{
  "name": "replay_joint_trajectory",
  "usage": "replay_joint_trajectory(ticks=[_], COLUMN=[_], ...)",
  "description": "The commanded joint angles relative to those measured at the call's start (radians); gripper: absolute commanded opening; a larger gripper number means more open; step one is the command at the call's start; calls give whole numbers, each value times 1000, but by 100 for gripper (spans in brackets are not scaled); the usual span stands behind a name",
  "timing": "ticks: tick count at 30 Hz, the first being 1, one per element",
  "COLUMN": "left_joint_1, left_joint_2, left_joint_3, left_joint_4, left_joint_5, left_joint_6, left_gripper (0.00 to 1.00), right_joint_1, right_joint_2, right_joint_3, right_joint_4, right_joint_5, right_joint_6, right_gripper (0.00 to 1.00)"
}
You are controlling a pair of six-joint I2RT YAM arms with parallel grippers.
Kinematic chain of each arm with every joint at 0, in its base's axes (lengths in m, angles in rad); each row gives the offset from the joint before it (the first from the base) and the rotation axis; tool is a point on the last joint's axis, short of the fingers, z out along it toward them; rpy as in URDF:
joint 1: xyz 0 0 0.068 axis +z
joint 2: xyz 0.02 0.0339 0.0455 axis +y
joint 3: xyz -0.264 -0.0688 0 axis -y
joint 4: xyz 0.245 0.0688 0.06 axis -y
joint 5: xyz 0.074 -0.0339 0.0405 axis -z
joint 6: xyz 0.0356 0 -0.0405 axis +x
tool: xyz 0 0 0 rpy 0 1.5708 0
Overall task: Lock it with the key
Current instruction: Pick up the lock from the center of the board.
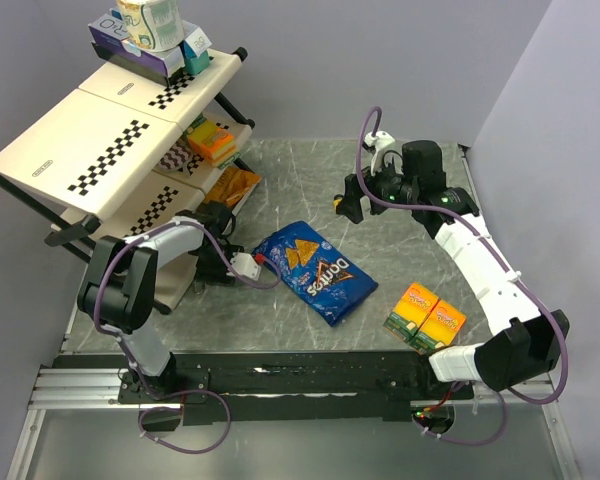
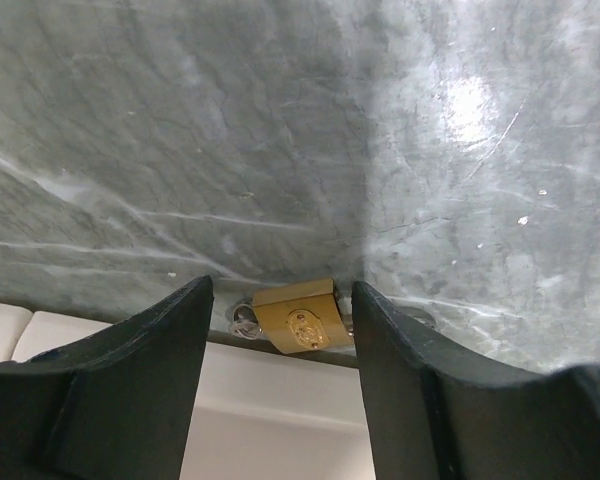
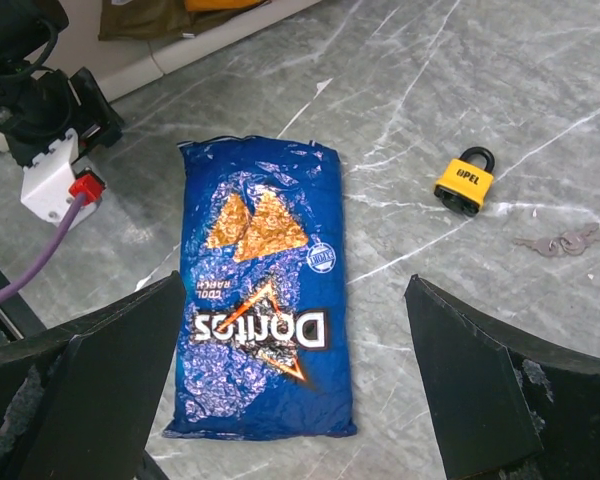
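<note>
A brass padlock (image 2: 298, 318) lies on the marble table at the foot of the white shelf, with a small silver key ring (image 2: 242, 320) at its left side. My left gripper (image 2: 282, 288) is low at the shelf's foot (image 1: 205, 262) and open, its jaws either side of the padlock. The right finger is against the lock's side and a gap shows on the left. In the right wrist view a yellow padlock (image 3: 465, 180) with a black shackle and a grey key (image 3: 560, 242) lie apart on the table. My right gripper (image 3: 295, 285) hangs wide open above the table (image 1: 355, 200), holding nothing.
A blue Doritos bag (image 1: 315, 270) lies mid-table, below my right gripper (image 3: 265, 290). Two yellow-orange boxes (image 1: 427, 317) sit near the right arm's base. The tilted white shelf rack (image 1: 110, 130) with snack boxes fills the left side, and its base (image 2: 280, 420) lies under my left fingers.
</note>
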Motion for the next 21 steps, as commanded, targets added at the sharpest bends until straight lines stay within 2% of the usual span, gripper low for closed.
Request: replay_joint_trajectory(ticks=[1, 10, 16, 21], left_joint_1=[2, 2, -2, -42], left_joint_2=[-4, -4, -36, -77], left_joint_3=[-27, -25, -40, -22], left_joint_4=[14, 4, 4, -23], left_joint_5=[-32, -39, -13, 52], left_joint_6=[-26, -76, -93, -167], left_gripper=[63, 59, 50, 21], right_joint_1=[5, 5, 5, 3], right_joint_2=[6, 8, 9, 3], right_joint_3=[45, 44, 45, 30], right_joint_4=[9, 12, 10, 9], right_joint_5=[-27, -31, -34, -106], right_joint_6=[10, 15, 19, 50], right_gripper=[100, 100, 100, 100])
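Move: The brass lock lies on the table practically between the left fingertips, roughly 1 cm back, 1 cm to the left and 1 cm below the hand point. The shelf's lower edge runs close beside the lock, some 3 cm left of the hand and about level fore and aft. The blue Doritos bag's middle is about 24 cm right, straight across. From the right hand, the lock lies about 32 cm left, 6 cm back and 27 cm down. Keep the left gripper low and pointing down over the brass lock, turning it about 5 degrees counter-clockwise as you ease it slightly left. Then draw it back about 1 cm without lifting while the half-open fingers close, pinching the lock's body between the two pads, just beside the shelf edge. ##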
